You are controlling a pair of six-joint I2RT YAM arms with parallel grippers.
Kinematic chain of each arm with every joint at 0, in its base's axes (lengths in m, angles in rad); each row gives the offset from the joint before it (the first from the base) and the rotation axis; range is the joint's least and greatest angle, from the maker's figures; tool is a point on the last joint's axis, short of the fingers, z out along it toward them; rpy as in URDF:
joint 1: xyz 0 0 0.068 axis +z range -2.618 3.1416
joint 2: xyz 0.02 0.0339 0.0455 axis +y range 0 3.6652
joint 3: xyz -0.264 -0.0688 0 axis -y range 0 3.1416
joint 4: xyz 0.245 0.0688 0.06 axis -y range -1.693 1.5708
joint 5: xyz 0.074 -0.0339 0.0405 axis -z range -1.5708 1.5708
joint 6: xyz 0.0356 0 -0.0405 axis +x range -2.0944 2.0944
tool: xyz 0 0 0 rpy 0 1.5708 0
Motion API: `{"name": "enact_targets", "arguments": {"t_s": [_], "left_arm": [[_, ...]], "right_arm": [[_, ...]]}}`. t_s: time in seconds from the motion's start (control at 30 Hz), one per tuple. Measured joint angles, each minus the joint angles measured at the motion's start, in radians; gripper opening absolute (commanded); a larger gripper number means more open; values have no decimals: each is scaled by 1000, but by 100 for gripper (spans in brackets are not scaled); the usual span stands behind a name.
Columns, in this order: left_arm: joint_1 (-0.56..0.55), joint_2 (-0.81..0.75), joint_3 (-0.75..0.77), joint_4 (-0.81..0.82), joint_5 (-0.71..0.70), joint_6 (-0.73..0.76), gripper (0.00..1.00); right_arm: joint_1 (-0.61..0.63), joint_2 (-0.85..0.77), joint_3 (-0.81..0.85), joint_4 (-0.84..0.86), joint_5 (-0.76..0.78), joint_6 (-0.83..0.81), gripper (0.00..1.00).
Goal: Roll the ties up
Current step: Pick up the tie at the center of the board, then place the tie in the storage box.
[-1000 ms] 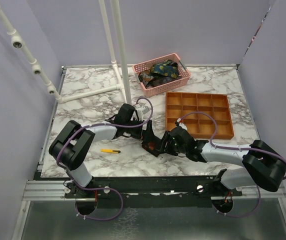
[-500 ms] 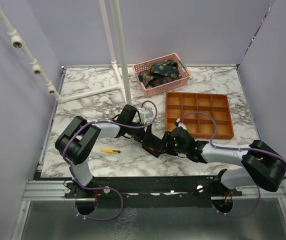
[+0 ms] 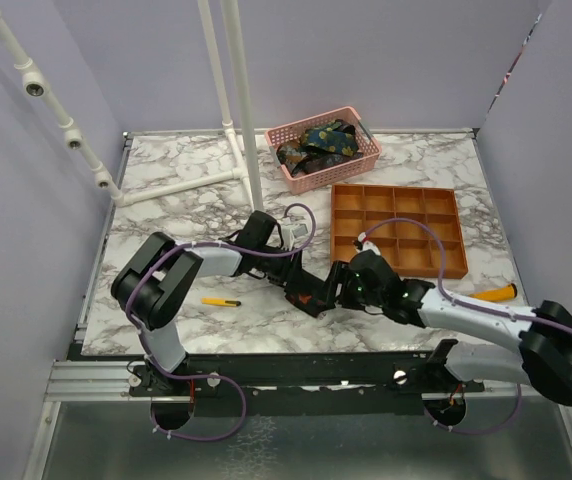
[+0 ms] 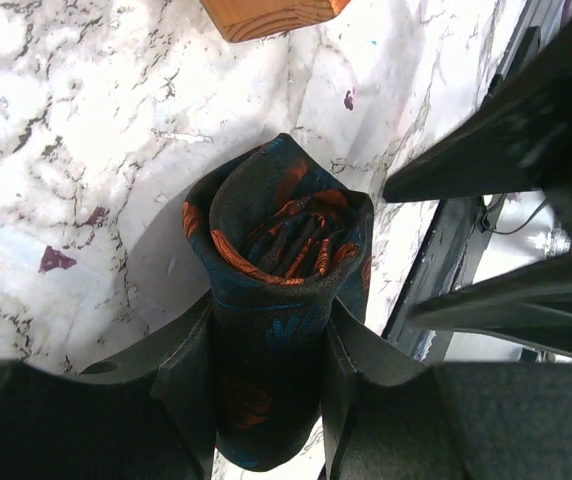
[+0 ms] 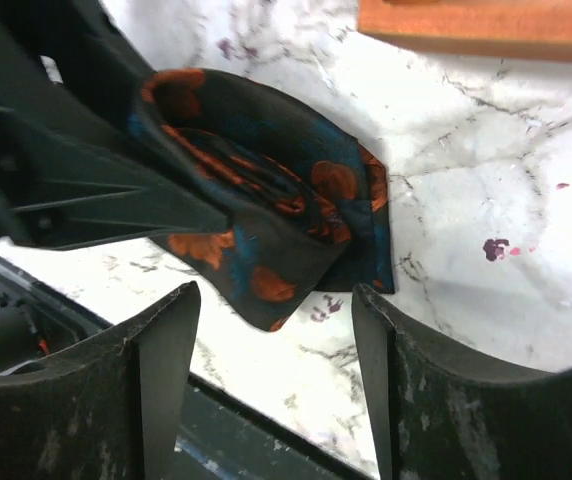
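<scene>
A dark tie with orange flowers, rolled into a stubby cylinder [image 4: 281, 230], stands near the table's front middle [image 3: 307, 291]. My left gripper [image 4: 269, 325] is shut on the roll, one finger pressed flat on each side. In the right wrist view the same tie [image 5: 266, 200] sits just beyond my right gripper [image 5: 274, 305], which is open and touches nothing. From above, the left gripper [image 3: 299, 281] and the right gripper [image 3: 336, 290] face each other across the roll. More ties [image 3: 316, 143] lie heaped in the pink basket [image 3: 368, 148].
An orange compartment tray [image 3: 347, 225] sits right of centre, its corner close to the roll. A yellow utility knife [image 3: 221, 301] lies front left, and an orange-handled screwdriver [image 3: 494, 293] lies at the right edge. White pipe posts [image 3: 248, 110] rise at the back left.
My left gripper has closed onto the rolled tie. The right gripper has opened a little wider, and the right arm has shifted, uncovering the screwdriver.
</scene>
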Motion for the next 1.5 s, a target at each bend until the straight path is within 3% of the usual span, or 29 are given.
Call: {"name": "enact_targets", "arguments": {"t_s": [0.2, 0.37, 0.6, 0.73, 1.03, 1.27, 1.5], "left_arm": [[-5, -95, -31, -27, -61, -59, 0], [-5, -286, -35, -21, -133, -168, 0], [-24, -406, 113, 63, -243, -351, 0], [-72, -364, 212, 119, -298, -447, 0], [-172, -63, 360, 192, -348, -608, 0], [-174, 92, 432, 74, -393, -623, 0], [-161, 144, 512, -32, -412, -598, 0]], "right_arm": [[-35, -253, 116, -262, 96, -45, 70], [-124, -426, 177, -443, 235, -49, 70], [-150, -555, 211, -650, 426, -41, 69], [-150, -595, 214, -713, 477, -35, 69], [-150, -705, 216, -812, 502, 8, 69], [-150, -713, 229, -837, 502, 23, 69], [-150, -725, 229, -840, 502, 23, 69]]}}
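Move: The left hand already pinches the rolled tie down at the board. From that hand, the tray's left-hand column is centred about 10 cm ahead and 13 cm to the right, roughly level with it. The basket's middle is about 32 cm ahead and 8 cm right; the white post's foot 13 cm ahead and 9 cm left; the yellow cutter 8 cm back and 18 cm left. From the open, empty right hand, the tie lies about 7 cm left, 1 cm ahead and slightly lower. Keeping its pinch on the rolled tie, the left hand lifts it steeply by some 24 cm while edging forward, then swings right and sinks about 14 cm over the tray's left column, its wrist turning roughly 25 degrees counter-clockwise. The right hand, fingers still open, backs away up and to the right by about 20 cm, turning clockwise. ##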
